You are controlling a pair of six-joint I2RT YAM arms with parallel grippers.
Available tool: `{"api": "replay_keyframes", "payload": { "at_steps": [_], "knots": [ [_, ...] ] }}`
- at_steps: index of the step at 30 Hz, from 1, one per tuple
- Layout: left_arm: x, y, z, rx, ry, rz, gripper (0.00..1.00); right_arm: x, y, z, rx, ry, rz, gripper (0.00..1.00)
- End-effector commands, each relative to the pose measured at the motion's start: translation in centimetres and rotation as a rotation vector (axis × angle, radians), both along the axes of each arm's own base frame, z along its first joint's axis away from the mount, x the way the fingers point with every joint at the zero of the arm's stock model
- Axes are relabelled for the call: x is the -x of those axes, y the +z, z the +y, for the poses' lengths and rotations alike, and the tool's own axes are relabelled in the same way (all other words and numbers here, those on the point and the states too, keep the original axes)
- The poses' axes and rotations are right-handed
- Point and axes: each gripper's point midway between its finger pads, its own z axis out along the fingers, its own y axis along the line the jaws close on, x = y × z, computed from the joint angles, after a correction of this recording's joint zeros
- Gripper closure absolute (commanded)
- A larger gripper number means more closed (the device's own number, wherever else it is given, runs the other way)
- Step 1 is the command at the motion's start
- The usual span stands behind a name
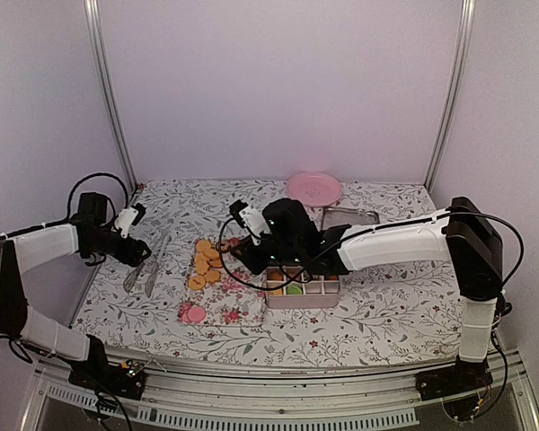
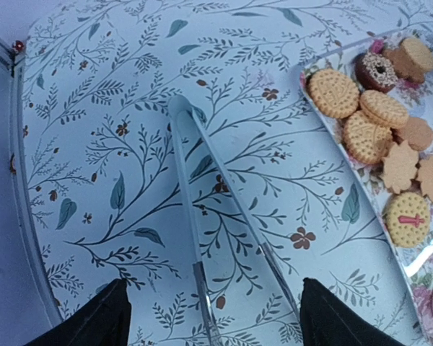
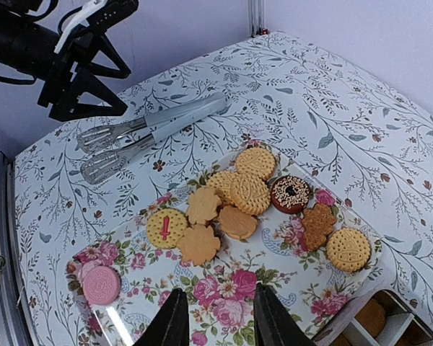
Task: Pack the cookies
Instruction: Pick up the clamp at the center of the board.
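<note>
The cookies [image 3: 249, 193] lie in a loose cluster on a floral tray [image 3: 274, 263]: golden round ones, flower-shaped ones, a dark sprinkled one [image 3: 291, 193] and a pink one [image 3: 101, 284] apart at the tray's end. A divided box [image 1: 301, 287] beside the tray holds a few cookies. My right gripper [image 3: 218, 321] hovers over the tray's bare near part, open, with nothing between its fingers. Over by the table's left side, my left gripper [image 2: 213, 324] stands wide open astride a pair of metal tongs [image 2: 202, 216], its fingers [image 2: 94, 321] clear of them. The cookies [image 2: 364, 119] lie to its right.
The pair of tongs [image 3: 105, 164] lies left of the tray. A pink plate [image 1: 314, 189] and a metal lid [image 1: 349, 217] sit at the back. The left gripper [image 3: 79, 83] shows in the right wrist view, above the tongs' handles.
</note>
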Motion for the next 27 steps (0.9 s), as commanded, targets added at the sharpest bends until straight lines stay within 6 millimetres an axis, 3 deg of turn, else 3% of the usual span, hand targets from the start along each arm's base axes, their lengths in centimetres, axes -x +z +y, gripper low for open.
{"api": "replay_keyframes", "payload": {
  "at_steps": [1,3,7,9,11,12,18,27],
  "knots": [
    [-1.4,0.9,2.2,-0.075,0.084,-0.061,0.21,0.6,4.8,-0.6,-0.093,-0.066,-0.042,0.66],
    [-0.9,-0.1,2.4,-0.093,0.079,-0.028,0.24,0.9,5.2,-0.7,-0.105,-0.074,-0.038,0.63],
    [0.6,-2.1,2.2,-0.095,0.053,0.068,0.3,1.1,6.4,-0.8,-0.13,-0.089,-0.043,0.48],
    [1.4,-2.9,2.0,-0.086,0.04,0.108,0.31,1.2,7.2,-0.9,-0.149,-0.09,-0.054,0.31],
    [1.9,-3.5,2.2,-0.094,0.039,0.128,0.32,1.4,8.2,-0.9,-0.176,-0.081,-0.063,0.04],
    [2.0,-3.6,2.3,-0.098,0.041,0.135,0.32,1.4,8.8,-1.1,-0.195,-0.085,-0.071,0.01],
    [2.9,-4.9,3.0,-0.122,0.047,0.181,0.41,1.0,12.0,-3.0,-0.365,-0.186,-0.043,0.01],
    [3.8,-7.0,3.3,-0.126,0.052,0.256,0.47,2.7,11.2,-1.3,-0.344,-0.058,0.006,0.01]
  ]
}}
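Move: The clamp lies open on the table under my left hand, its hinge pointing away from me: its middle is about 4 cm ahead, 1 cm right and some 10 cm below. The cookie pile is roughly 6 cm ahead and 13 cm right of that hand; the pink cookie is some 13 cm back and 12 cm right. From my right hand the clamp's middle is about 23 cm left, 9 cm ahead and 16 cm below. I sink my left hand about 5 cm towards the clamp's legs near the heads, easing some 3 cm back and 3 cm left, tipping the fingers further down and narrowing them to about half open, no grip yet. Meanwhile my empty right hand rises about 10 cm away from the cookie board, rolling its left side up and opening from nearly shut to wide. ##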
